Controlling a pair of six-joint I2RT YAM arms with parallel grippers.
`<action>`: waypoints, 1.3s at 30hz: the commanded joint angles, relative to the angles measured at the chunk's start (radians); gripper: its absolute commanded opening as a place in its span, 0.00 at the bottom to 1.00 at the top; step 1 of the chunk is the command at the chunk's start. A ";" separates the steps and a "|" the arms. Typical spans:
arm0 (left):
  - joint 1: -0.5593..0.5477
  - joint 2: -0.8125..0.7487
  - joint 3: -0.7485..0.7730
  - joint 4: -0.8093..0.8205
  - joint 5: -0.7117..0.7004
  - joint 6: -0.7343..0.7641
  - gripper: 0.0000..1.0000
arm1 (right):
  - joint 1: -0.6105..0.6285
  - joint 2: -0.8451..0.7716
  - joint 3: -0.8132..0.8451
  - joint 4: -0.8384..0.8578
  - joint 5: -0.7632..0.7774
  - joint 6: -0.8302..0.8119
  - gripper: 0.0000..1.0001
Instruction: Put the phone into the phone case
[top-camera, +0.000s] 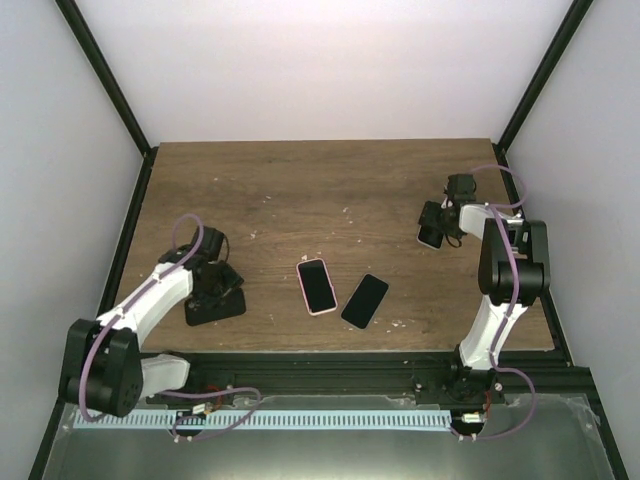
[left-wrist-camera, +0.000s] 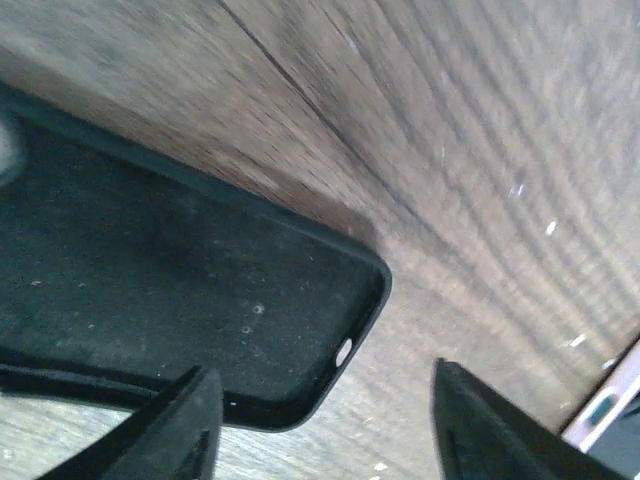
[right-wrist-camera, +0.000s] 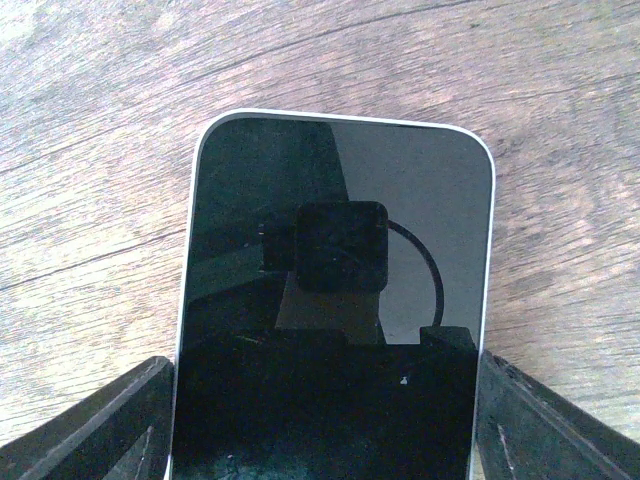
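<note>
In the right wrist view the phone (right-wrist-camera: 335, 200), black-screened with a white rim, sits between my two fingers, which press on its long sides. From above, my right gripper (top-camera: 436, 226) holds this phone (top-camera: 428, 238) at the table's right side, shut on it. The black phone case (left-wrist-camera: 150, 290) lies hollow side up on the wood at the left. My left gripper (left-wrist-camera: 322, 368) hangs low over its rounded corner, jaws wide apart and open: one finger overlaps the case's edge, the other stands over bare wood. In the top view that case (top-camera: 216, 308) lies just below the left gripper (top-camera: 214, 285).
A phone in a pink case (top-camera: 316, 286) and a black phone (top-camera: 365, 300) lie side by side in the table's near middle. The pink one's corner (left-wrist-camera: 600, 410) shows at the lower right of the left wrist view. Black frame rails run along both table sides.
</note>
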 joint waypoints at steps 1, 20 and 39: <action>-0.063 0.072 0.042 0.027 -0.007 0.052 0.50 | 0.000 0.008 -0.030 -0.060 -0.050 0.011 0.66; -0.111 0.189 0.023 0.092 -0.028 -0.019 0.35 | 0.000 0.004 -0.049 -0.037 -0.081 0.029 0.66; -0.130 0.209 0.089 0.086 0.042 -0.263 0.00 | 0.000 -0.014 -0.066 -0.029 -0.098 0.031 0.65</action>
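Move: The black case lies open side up, its middle some 6 cm left, 2 cm back and 4 cm below the left hand, its right end almost under the open fingers. The pink-cased phone is about 22 cm to that hand's right and 4 cm ahead, also about 4 cm below. From the right hand, still gripping a phone, the case is roughly 57 cm left, 22 cm back and 3 cm lower. The left hand sinks about 4 cm and slides 3 cm right, closing to pinch the case's far right corner wall. ##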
